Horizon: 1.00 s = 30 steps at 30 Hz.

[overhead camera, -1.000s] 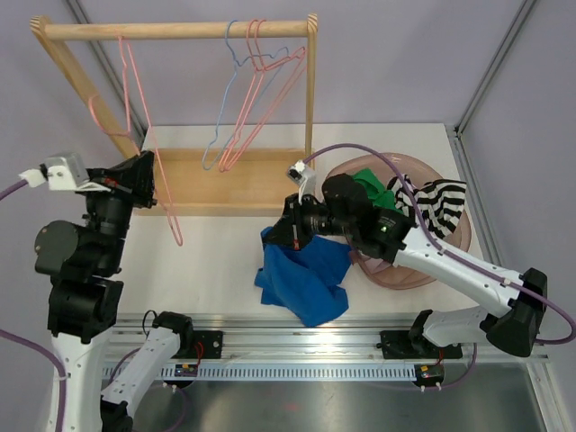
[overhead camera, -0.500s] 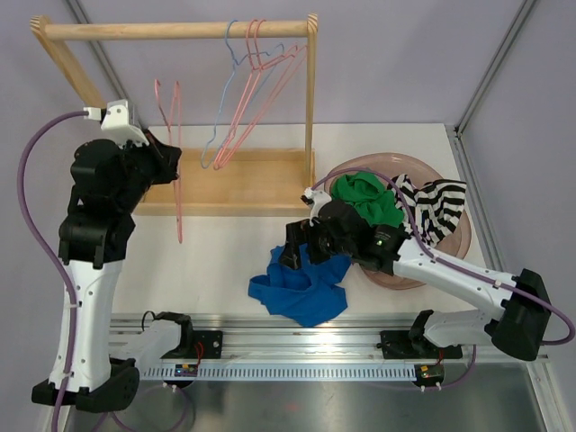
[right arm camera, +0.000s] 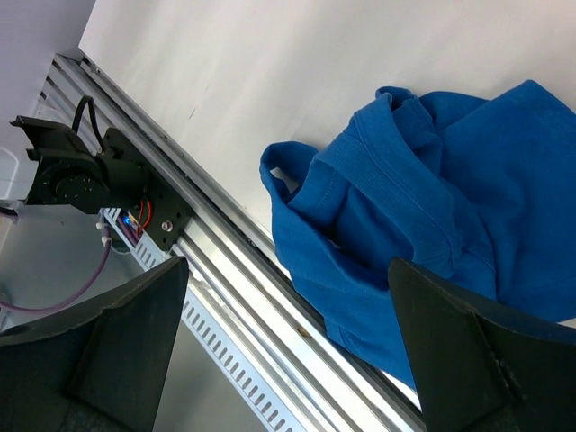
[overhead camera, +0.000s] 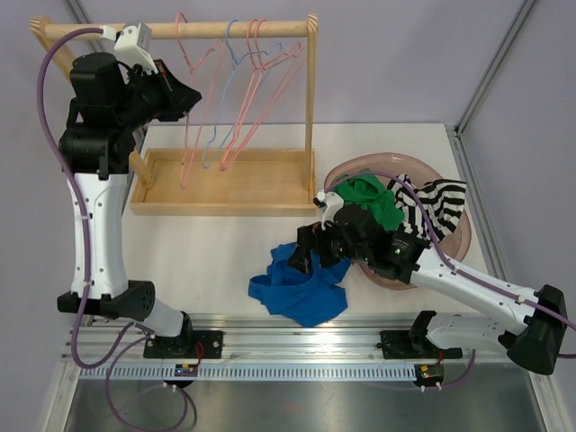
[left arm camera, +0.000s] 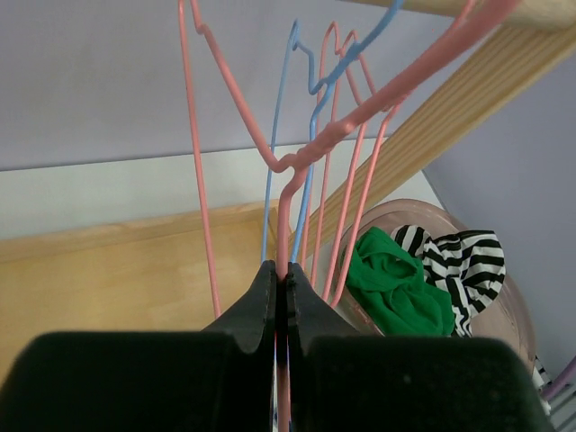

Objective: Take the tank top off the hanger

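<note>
The blue tank top point(overhead camera: 301, 292) lies crumpled on the table near the front edge, off any hanger; it also fills the right wrist view point(right arm camera: 432, 207). My right gripper point(overhead camera: 303, 257) hovers just above its upper edge, open and empty point(right arm camera: 288, 263). My left gripper point(overhead camera: 186, 94) is raised high by the rack and shut on a bare pink wire hanger point(overhead camera: 187, 135). The hanger's hook reaches up at the wooden rail point(overhead camera: 180, 30). In the left wrist view the jaws point(left arm camera: 281, 268) pinch the hanger's wire point(left arm camera: 310, 148).
A blue hanger point(overhead camera: 229, 90) and two more pink hangers point(overhead camera: 263, 81) hang on the rail. The rack's wooden tray base point(overhead camera: 225, 184) lies below. A pink bowl point(overhead camera: 450, 245) at right holds a green garment point(overhead camera: 371, 200) and a striped one point(overhead camera: 439, 202). A metal rail point(overhead camera: 297, 324) runs along the front edge.
My left arm has swung up and carried the bare pink hanger from low on the left to the rail. The blue top has dropped onto the table; my right gripper moved slightly nearer.
</note>
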Motion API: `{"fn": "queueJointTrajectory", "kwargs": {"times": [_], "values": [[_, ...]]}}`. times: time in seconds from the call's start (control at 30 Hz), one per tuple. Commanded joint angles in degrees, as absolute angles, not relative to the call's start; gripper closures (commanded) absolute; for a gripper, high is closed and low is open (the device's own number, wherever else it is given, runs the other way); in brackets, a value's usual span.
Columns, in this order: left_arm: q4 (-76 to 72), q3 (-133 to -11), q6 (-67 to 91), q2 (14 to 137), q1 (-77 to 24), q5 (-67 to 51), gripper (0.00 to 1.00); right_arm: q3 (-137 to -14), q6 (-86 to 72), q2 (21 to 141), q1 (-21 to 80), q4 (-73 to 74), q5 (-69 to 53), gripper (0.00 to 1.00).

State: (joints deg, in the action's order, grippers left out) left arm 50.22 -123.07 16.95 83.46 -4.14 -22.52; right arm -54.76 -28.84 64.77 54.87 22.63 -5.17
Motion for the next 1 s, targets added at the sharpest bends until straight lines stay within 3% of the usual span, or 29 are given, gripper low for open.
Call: {"fn": "queueJointTrajectory", "kwargs": {"times": [0.0,0.17,0.37,0.53,0.67,0.7,0.87,0.93,0.97], "values": [[49.92,-129.27,19.24,88.32,-3.78,-26.19,1.0,-53.79,-27.51,61.7,55.2,22.15,-5.27,0.01],[41.15,-130.17,23.28,92.8,-3.78,-31.46,1.0,-51.51,-25.14,61.08,55.2,22.41,-7.91,0.01],[42.36,-130.79,22.85,95.36,-3.87,-31.9,1.0,-48.08,-25.66,62.14,55.2,20.75,-10.63,0.01],[44.38,-128.49,20.13,95.8,-3.87,-31.11,0.91,-47.81,-24.0,67.13,55.28,20.21,-9.06,0.0],[46.84,-128.76,19.16,96.33,-4.22,-31.2,0.68,-49.92,-23.91,71.8,57.56,22.14,-2.56,0.01],[47.02,-128.76,18.55,96.15,-4.31,-30.85,0.57,-50.88,-23.91,72.59,58.18,22.5,-0.37,0.0],[50.62,-128.5,17.14,92.64,-4.22,-23.48,0.31,-53.78,-24.43,79.27,60.64,25.84,6.5,0.01],[51.94,-125.88,16.44,90.45,-4.22,-19.1,0.01,-54.4,-24.96,82.51,61.61,25.84,7.99,0.0],[51.86,-124.38,16.26,87.57,-4.22,-17.59,0.01,-54.58,-25.31,83.66,61.96,25.93,8.78,0.01]]}}
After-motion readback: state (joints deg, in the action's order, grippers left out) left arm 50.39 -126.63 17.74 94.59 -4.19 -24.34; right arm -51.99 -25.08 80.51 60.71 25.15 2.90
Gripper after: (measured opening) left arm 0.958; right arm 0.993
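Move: The pink hanger is still in the left hand's grip. The rail spot for its hook is about 9 cm ahead, 4 cm right and 11 cm above that hand. The blue hanger's hook is about 9 cm ahead and 8 cm right, similarly high. The blue tank top lies some 15 cm below the right hand, about 4 cm back and 3 cm to its right; the tub is roughly 16 cm ahead, 27 cm right and 17 cm down. The pink hanger is carried forward about 6.5 cm, slightly right and down, its hook at the rail, towards the hangers already there; the left fingers then open wide and let go of it, the hand easing down and a little left. Meanwhile the right hand, fingers still wide open, first draws slightly back, then sinks 12 cm onto the collar area of the blue tank top, tipping its fingers about 20 degrees further down. ##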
